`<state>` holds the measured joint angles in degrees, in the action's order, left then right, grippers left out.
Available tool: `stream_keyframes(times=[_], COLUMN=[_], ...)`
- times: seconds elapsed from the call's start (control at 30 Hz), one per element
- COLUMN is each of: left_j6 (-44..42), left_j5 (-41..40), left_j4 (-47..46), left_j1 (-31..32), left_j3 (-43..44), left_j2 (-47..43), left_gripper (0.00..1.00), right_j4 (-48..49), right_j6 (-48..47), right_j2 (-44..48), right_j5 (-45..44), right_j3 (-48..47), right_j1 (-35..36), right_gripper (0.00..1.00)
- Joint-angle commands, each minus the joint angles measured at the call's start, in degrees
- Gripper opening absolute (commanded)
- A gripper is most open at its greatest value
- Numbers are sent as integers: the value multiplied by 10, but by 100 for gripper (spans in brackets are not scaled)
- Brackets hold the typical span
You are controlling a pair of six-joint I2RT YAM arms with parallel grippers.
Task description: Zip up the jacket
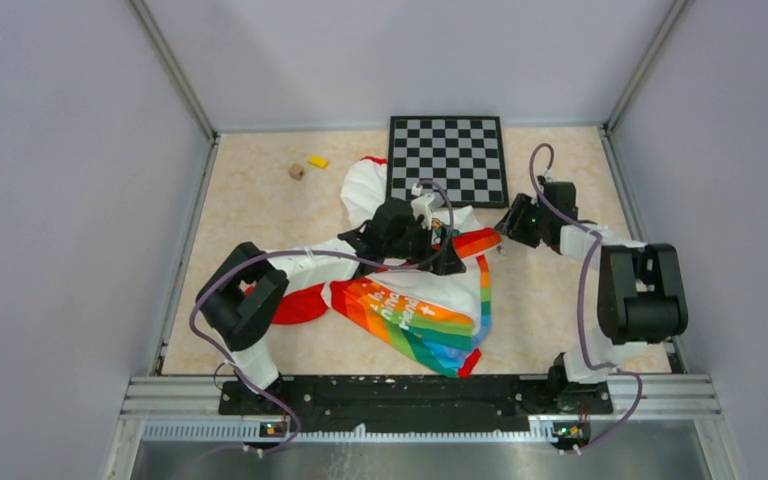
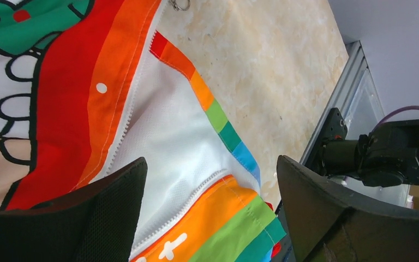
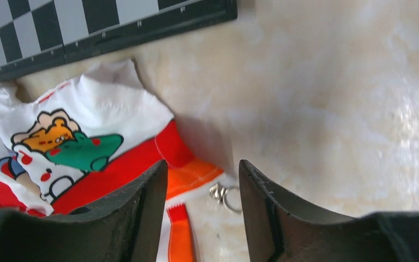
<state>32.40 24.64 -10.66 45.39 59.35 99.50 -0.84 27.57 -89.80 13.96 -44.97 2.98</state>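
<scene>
The jacket point(image 1: 415, 305) lies crumpled at mid-table, its rainbow panel toward the near edge and its white printed top under the left arm. Its front lies apart, with white lining point(image 2: 180, 131) showing between two rows of zipper teeth. My left gripper point(image 2: 211, 164) hovers open over that lining with nothing between its fingers; from above the left gripper point(image 1: 445, 250) sits over the jacket's right part. My right gripper point(image 3: 202, 170) is closing just above the table at the jacket's right corner. The metal zipper pull ring point(image 3: 226, 195) lies between its fingers, not pinched.
A black-and-grey checkerboard point(image 1: 447, 160) lies at the back, touching the jacket's top. A yellow block point(image 1: 317, 161) and a tan cube point(image 1: 296, 171) sit at the back left. Grey walls enclose the table on three sides, and a metal rail point(image 1: 420, 395) runs along the near edge.
</scene>
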Motion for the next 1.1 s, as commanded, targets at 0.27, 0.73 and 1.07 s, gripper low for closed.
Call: stream_keyframes(times=[0.27, 0.73, 1.07], left_j6=[16, 22, 24], left_j5=[42, 44, 47], left_j4=[-19, -5, 16], left_j1=[1, 1, 4], left_j3=[-60, -47, -48], left_j2=[-38, -53, -69], left_gripper=[89, 89, 89], right_j4=[56, -6, 86], right_j6=[-44, 81, 154], right_j2=[-92, 93, 158], right_j5=[134, 132, 186], right_j3=[-35, 79, 198], right_j1=[-13, -14, -61], right_gripper=[30, 0, 0])
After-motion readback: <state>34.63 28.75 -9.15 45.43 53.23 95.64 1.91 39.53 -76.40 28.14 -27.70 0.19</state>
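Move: The jacket's loose front corner lies about 3 cm to the right hand's left, level with it fore and aft and some 3 cm below. The zip pull is roughly 4 cm back, 2 cm left and 3 cm down; the checkerboard's middle is about 20 cm ahead and 17 cm left. From the left hand the corner lies some 5 cm ahead, 12 cm right and 9 cm down. Right fingers dip left, pinch the jacket corner and drag it back some 8 cm; left hand backs too. ##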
